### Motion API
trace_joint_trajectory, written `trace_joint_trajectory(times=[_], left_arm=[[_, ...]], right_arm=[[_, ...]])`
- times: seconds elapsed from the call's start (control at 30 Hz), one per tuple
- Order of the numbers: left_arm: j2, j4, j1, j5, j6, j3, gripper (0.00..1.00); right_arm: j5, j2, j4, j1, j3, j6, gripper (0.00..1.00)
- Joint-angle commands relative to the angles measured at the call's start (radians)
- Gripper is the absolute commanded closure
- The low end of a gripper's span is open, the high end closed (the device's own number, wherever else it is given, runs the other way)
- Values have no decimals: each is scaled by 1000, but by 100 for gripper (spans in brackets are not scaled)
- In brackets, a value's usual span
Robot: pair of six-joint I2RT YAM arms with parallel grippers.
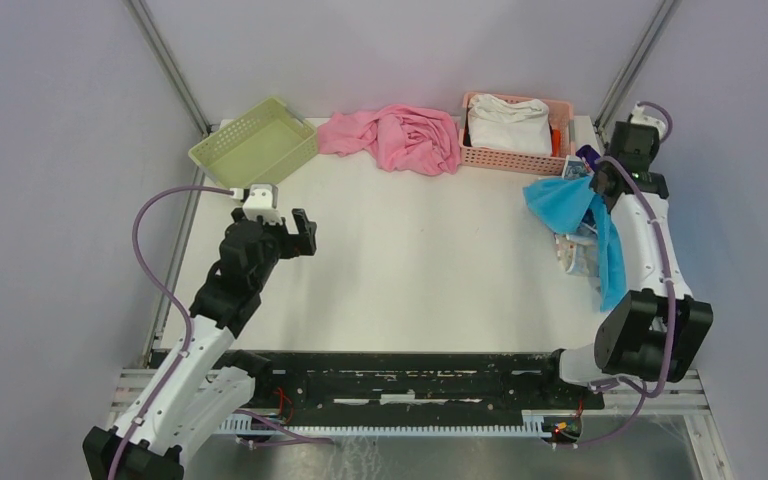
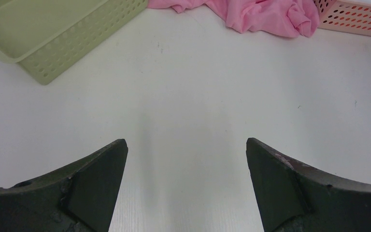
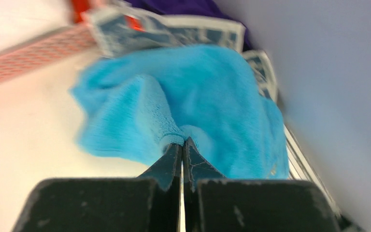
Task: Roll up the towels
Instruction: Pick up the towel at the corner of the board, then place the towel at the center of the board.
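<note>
A bright blue towel [image 1: 563, 203] lies bunched at the table's right edge, and part of it hangs down beside the right arm. My right gripper [image 1: 594, 181] is shut on a fold of this blue towel [image 3: 212, 96], pinching it at the fingertips [image 3: 182, 143]. Under and behind it lies a white towel with dark blue print [image 1: 578, 256], which also shows in the right wrist view [image 3: 174, 30]. My left gripper [image 1: 286, 236] hovers over the bare left part of the table. It stands wide open [image 2: 186, 145] with nothing between its fingers.
A light green basket [image 1: 255, 142] sits at the back left. A large pink cloth [image 1: 402, 136] lies crumpled at the back middle. A pink basket [image 1: 505, 160] at the back right holds a plain white cloth [image 1: 508, 122]. Something purple [image 1: 588, 155] lies beside that basket.
</note>
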Motion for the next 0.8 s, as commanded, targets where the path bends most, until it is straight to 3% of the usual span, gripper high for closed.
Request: trace_joint_trajectory(times=[0.0,0.17,0.53,0.6,0.63,0.77], left_arm=[[-4,0,-3,-7,11,72,1],[20,-48,-3,7,-56,125,1],[59,-65,-3,70,-214,154,1],[70,-68,-2,83,-227,146,1],[79,-71,-3,90,-232,143,1],[112,-84,-4,104,-261,133,1]], right_arm=[[6,-47,-42,147,170,-69,99],[-97,-32,-79,322,314,-84,99],[-111,155,-76,886,522,-125,97],[-130,203,-81,966,531,-133,88],[-139,220,-86,998,533,-138,79],[-151,234,-98,1042,494,-150,57]])
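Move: The blue towel is already pinched in the shut right fingers, part still trailing; its goal is the bare middle of the board, some 41 cm left, 2 cm back and 11 cm down. Patterned cloths lie about 9 cm below this hand, 3 cm right, level fore-and-aft; the pink towels are 17 cm ahead and 40 cm left, the pink basket 18 cm ahead and 13 cm left. From the left hand that bare spot is roughly 21 cm right, 8 cm ahead, 13 cm below. The blue towel is swept left by the right hand, about 46 cm from the patterned cloths to mid-board, rising some 15 cm at first with a slight forward bow, then sinking about 7 cm while the wrist swings roughly 70 degrees counter-clockwise. Only near the end do its fingers part and let go. The left hand, wide open, bobs up 3 cm, sinks partway and edges right, rolling slightly. ##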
